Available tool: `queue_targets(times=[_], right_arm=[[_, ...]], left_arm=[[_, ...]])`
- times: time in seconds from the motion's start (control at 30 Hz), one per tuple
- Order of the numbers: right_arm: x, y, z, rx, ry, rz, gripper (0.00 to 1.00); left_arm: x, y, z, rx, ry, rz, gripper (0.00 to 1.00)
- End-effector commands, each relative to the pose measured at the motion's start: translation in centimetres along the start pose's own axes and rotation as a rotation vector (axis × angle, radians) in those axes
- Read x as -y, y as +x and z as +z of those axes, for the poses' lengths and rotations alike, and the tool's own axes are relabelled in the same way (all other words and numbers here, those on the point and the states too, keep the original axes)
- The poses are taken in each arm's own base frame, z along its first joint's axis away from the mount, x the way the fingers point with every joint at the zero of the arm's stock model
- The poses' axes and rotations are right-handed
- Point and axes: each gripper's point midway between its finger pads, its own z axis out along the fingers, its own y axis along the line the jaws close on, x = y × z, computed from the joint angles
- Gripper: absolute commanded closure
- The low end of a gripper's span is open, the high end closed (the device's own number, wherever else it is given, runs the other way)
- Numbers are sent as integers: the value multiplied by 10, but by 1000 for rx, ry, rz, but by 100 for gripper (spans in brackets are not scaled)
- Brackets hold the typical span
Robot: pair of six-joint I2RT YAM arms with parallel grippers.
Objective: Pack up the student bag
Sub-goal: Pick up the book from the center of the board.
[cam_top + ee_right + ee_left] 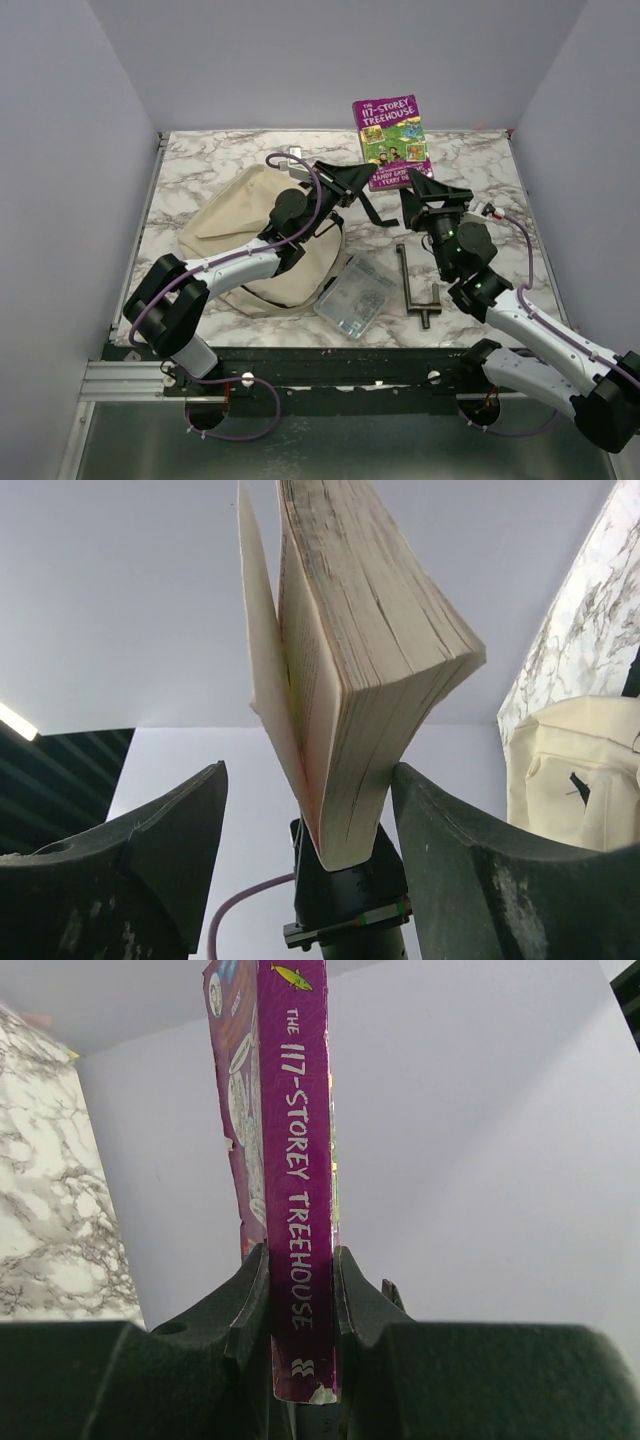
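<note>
A purple paperback book [392, 140] stands upright in the air above the back of the table. My left gripper [368, 190] is shut on the lower end of its spine [300, 1160], and the two fingers press both covers [300, 1290]. My right gripper [308, 775] is open around the book's page edge [360, 680]. Its right finger [450, 840] touches the pages, while the left finger stands apart from the loose cover. The cream student bag [240, 240] lies on the table under the left arm and also shows at the right edge of the right wrist view [570, 770].
A clear plastic pouch [355, 297] with small items lies near the front edge, right of the bag. A black T-shaped tool [412, 285] lies beside it, between the two arms. The marble table [480, 170] has grey walls on three sides.
</note>
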Motion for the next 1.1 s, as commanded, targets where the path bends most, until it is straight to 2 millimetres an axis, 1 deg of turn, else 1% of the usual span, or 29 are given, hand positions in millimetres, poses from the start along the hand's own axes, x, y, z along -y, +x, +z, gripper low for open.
queue_targets(times=[0.0,0.13,0.2,0.33,0.43,0.5,0.63,0.7,0.77,0.83,0.87,0.9,0.93,0.97,1.0,1.03,1.07], right_arm=[[-13,-6,6,52,-63,28,31],[-13,4,11,15,-69,29,31],[-16,3,12,22,-76,15,31],[-17,2,17,41,-80,-15,36],[-17,8,20,23,-88,-25,36],[-17,9,22,18,-87,-35,36],[-14,10,23,16,-75,-35,36],[-12,10,24,22,-74,-29,42],[-14,10,24,21,-94,-18,56],[-19,7,23,34,-119,-19,73],[-19,4,23,48,-117,-25,83],[-18,2,23,62,-109,-37,95],[-15,-1,23,76,-91,-51,100],[-10,-4,23,87,-60,-74,100],[-10,-5,23,91,-50,-120,100],[-9,-7,24,91,-34,-170,100],[-10,-8,24,96,-19,-217,100]], left_arm=[[50,-14,-7,56,139,-1,100],[52,-13,-6,53,145,9,100],[51,-12,-6,53,142,8,100],[49,-8,-6,45,138,4,100],[49,-6,-7,42,138,7,100],[46,-8,-8,50,130,19,100],[39,-3,-7,33,119,11,100],[34,0,-6,24,111,15,100],[32,3,-6,19,108,19,100],[28,6,-7,8,103,50,100],[24,7,-8,1,95,60,97],[16,9,-12,-7,70,65,85],[11,10,-18,-14,47,80,67],[1,14,-26,-39,13,104,51],[-3,15,-35,-67,-13,135,43],[-11,18,-48,-112,-59,173,38],[-20,20,-60,-159,-98,250,36]])
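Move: The book hangs in the left hand, pinched low on its spine; its middle is about 6 cm ahead of that hand, 5 cm right and 3 cm higher. From the right hand it is some 8 cm ahead, 5 cm left and 5 cm up, its bottom edge near the open fingertips. Roughly 30 cm below the right hand lie the strap end, 12 cm ahead, and the black stand, 6 cm back and 6 cm right. Forward and a little left and down, about 3 cm in all, the right hand eases its open fingers over the middle of the book's bottom edge, then shuts them, pinching covers and pages. The left hand holds the spine almost still until the very end, when its fingers open and it draws off some 2 cm, mainly down and back. ##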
